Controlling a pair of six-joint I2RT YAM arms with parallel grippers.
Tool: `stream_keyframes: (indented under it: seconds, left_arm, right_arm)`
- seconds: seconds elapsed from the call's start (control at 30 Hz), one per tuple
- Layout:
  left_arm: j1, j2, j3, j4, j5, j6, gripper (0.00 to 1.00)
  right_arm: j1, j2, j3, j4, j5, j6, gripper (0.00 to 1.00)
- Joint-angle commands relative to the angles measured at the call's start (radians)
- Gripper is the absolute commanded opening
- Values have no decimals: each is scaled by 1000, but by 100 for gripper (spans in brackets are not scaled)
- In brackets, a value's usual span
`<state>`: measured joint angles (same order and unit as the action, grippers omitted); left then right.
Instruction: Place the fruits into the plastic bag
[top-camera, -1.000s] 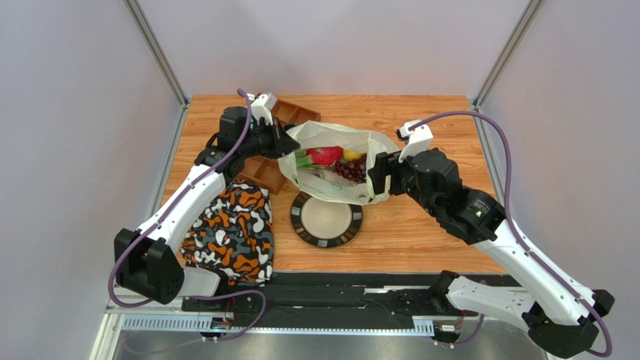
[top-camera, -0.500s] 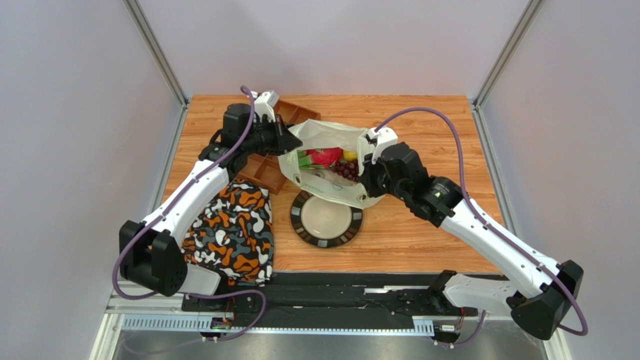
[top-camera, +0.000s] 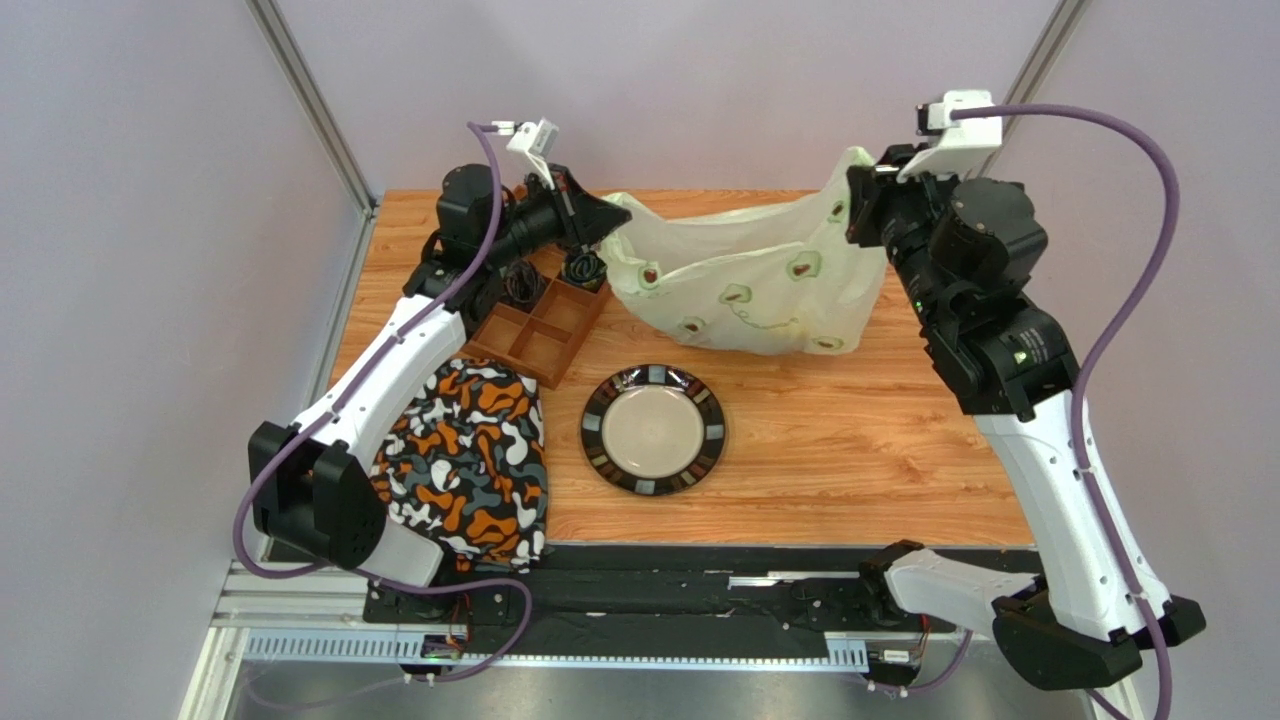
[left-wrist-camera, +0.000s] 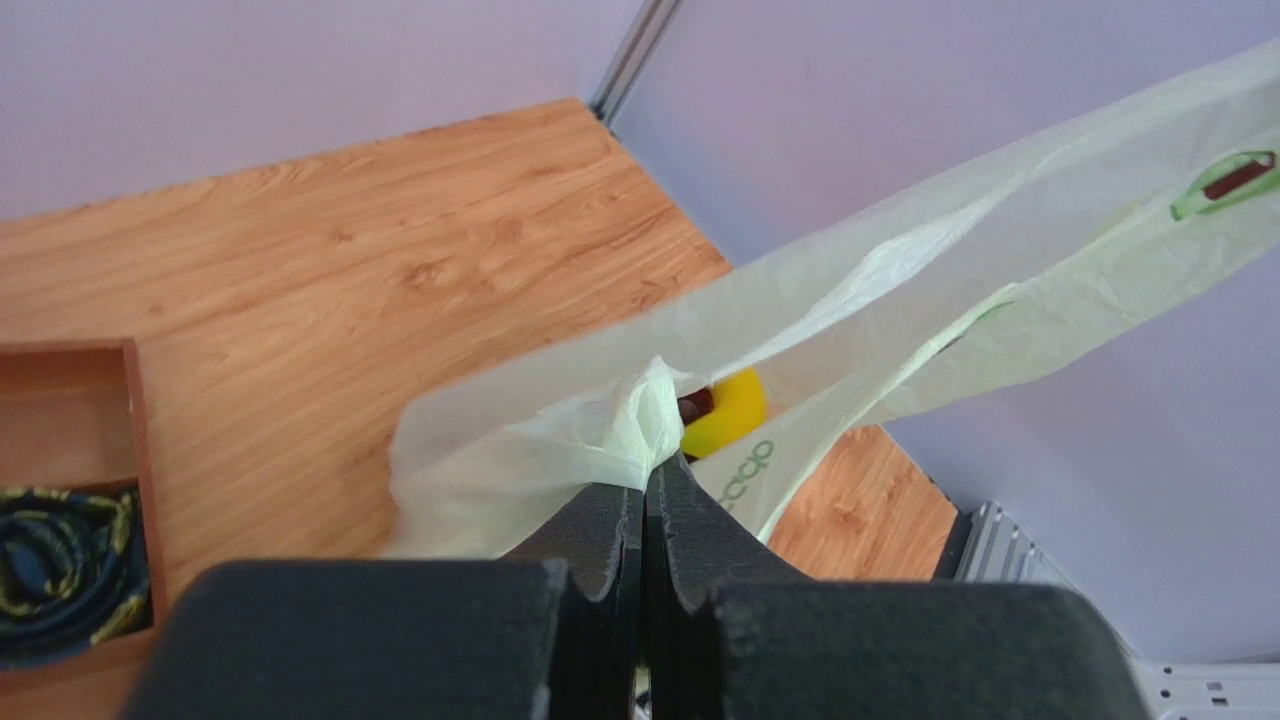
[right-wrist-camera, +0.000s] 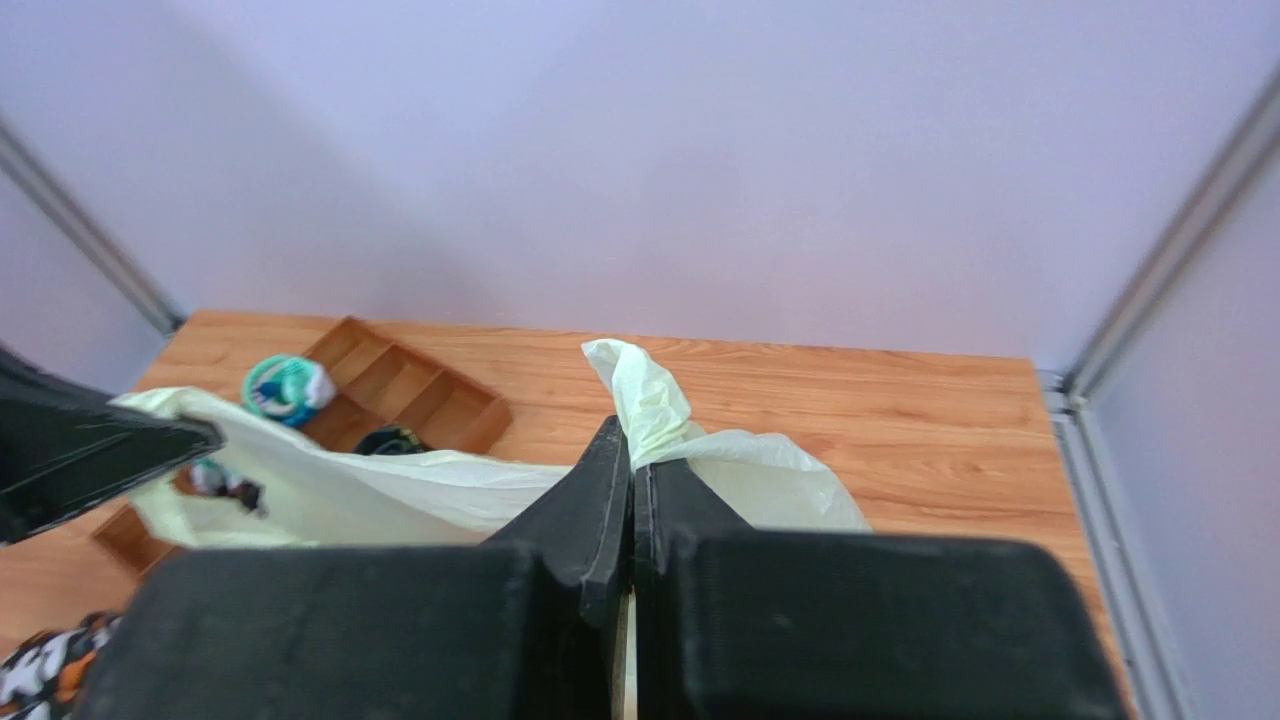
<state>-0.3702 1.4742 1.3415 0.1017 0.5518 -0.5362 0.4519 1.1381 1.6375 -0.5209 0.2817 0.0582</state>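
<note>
The pale yellow-green plastic bag (top-camera: 751, 278) hangs stretched between both grippers above the far part of the table. My left gripper (top-camera: 609, 221) is shut on its left edge, and the left wrist view shows the film bunched at the closed tips (left-wrist-camera: 649, 473). My right gripper (top-camera: 852, 188) is shut on the right handle, a twisted strip rising from its tips (right-wrist-camera: 631, 450). Through the bag's mouth I see a small round yellow fruit (left-wrist-camera: 732, 413) with something dark beside it. The other fruits are hidden inside the bag (left-wrist-camera: 902, 285).
A brown divided tray (top-camera: 534, 323) sits under the left gripper, with a black rolled cloth (left-wrist-camera: 60, 548) and a teal one (right-wrist-camera: 283, 387) in it. A dark-rimmed plate (top-camera: 652, 429) lies in front of the bag. The orange-black-white cloth (top-camera: 466, 458) lies near left.
The right gripper closed on the bag's right handle and rose to the far right. The left gripper lifted too. The bag went from lying open to stretched, hiding most fruits.
</note>
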Motion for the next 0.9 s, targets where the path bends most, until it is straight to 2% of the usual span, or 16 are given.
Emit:
stream_keyframes:
  seconds: [0.0, 0.13, 0.23, 0.33, 0.4, 0.43, 0.47, 0.5, 0.53, 0.57, 0.63, 0.73, 0.87]
  left_arm:
    - [-15, 49, 89, 113, 57, 7, 0]
    - [-38, 182, 143, 104, 115, 8, 0]
    - [-67, 215, 165, 104, 112, 24, 0]
    - [-84, 218, 179, 105, 111, 31, 5]
    - [-88, 212, 177, 116, 109, 36, 20]
    - [-90, 204, 174, 119, 109, 41, 27]
    - [-93, 196, 168, 125, 111, 45, 43]
    - [-98, 192, 163, 125, 111, 50, 50]
    - [-99, 178, 159, 130, 109, 57, 57]
    - [-102, 169, 145, 135, 109, 68, 83]
    - [-104, 143, 128, 142, 99, 77, 89]
    - [-104, 95, 87, 148, 39, 90, 92]
    - [-104, 9, 4, 104, -120, 110, 93]
  right_arm:
    - [-64, 22, -51, 35, 83, -40, 0]
    - [-128, 19, -206, 38, 129, 3, 0]
    - [-142, 12, -243, 35, 155, 17, 0]
    - [-142, 5, -249, 24, 169, 15, 2]
    - [-142, -1, -243, 21, 171, 20, 5]
    - [-142, -6, -240, 13, 169, 23, 12]
    - [-142, -9, -237, 9, 171, 25, 18]
    - [-142, -11, -235, 6, 172, 26, 26]
    - [-142, -18, -235, -1, 174, 31, 40]
    - [-142, -23, -235, -4, 181, 32, 47]
    - [-142, -32, -235, -19, 192, 40, 62]
    - [-142, -63, -237, -42, 209, 52, 72]
    - [-140, -106, -239, -77, 266, 80, 75]
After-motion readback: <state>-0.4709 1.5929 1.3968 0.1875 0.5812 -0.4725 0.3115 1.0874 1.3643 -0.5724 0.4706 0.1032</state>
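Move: Between the two hands hangs the plastic bag with the fruits, a corner pinched in each. The bare patch of table right of the plate, over which the bag comes, lies some 20 cm right, 3 cm back and 36 cm below the left hand; from the right hand about 4 cm left, 3 cm ahead and 47 cm below. The plate sits roughly 9 cm back and 3 cm right of the left hand, the wooden organizer 10 cm ahead and 13 cm left of it. Lowering its bag corner, the right hand drops about 13 cm while going right nearly 8 cm, turning clockwise and tipping its fingers down. The left hand swings right some 6 cm with its own corner, dips about 5 cm, then mostly rises back. After the dip both grippers open wide and release their corners. ##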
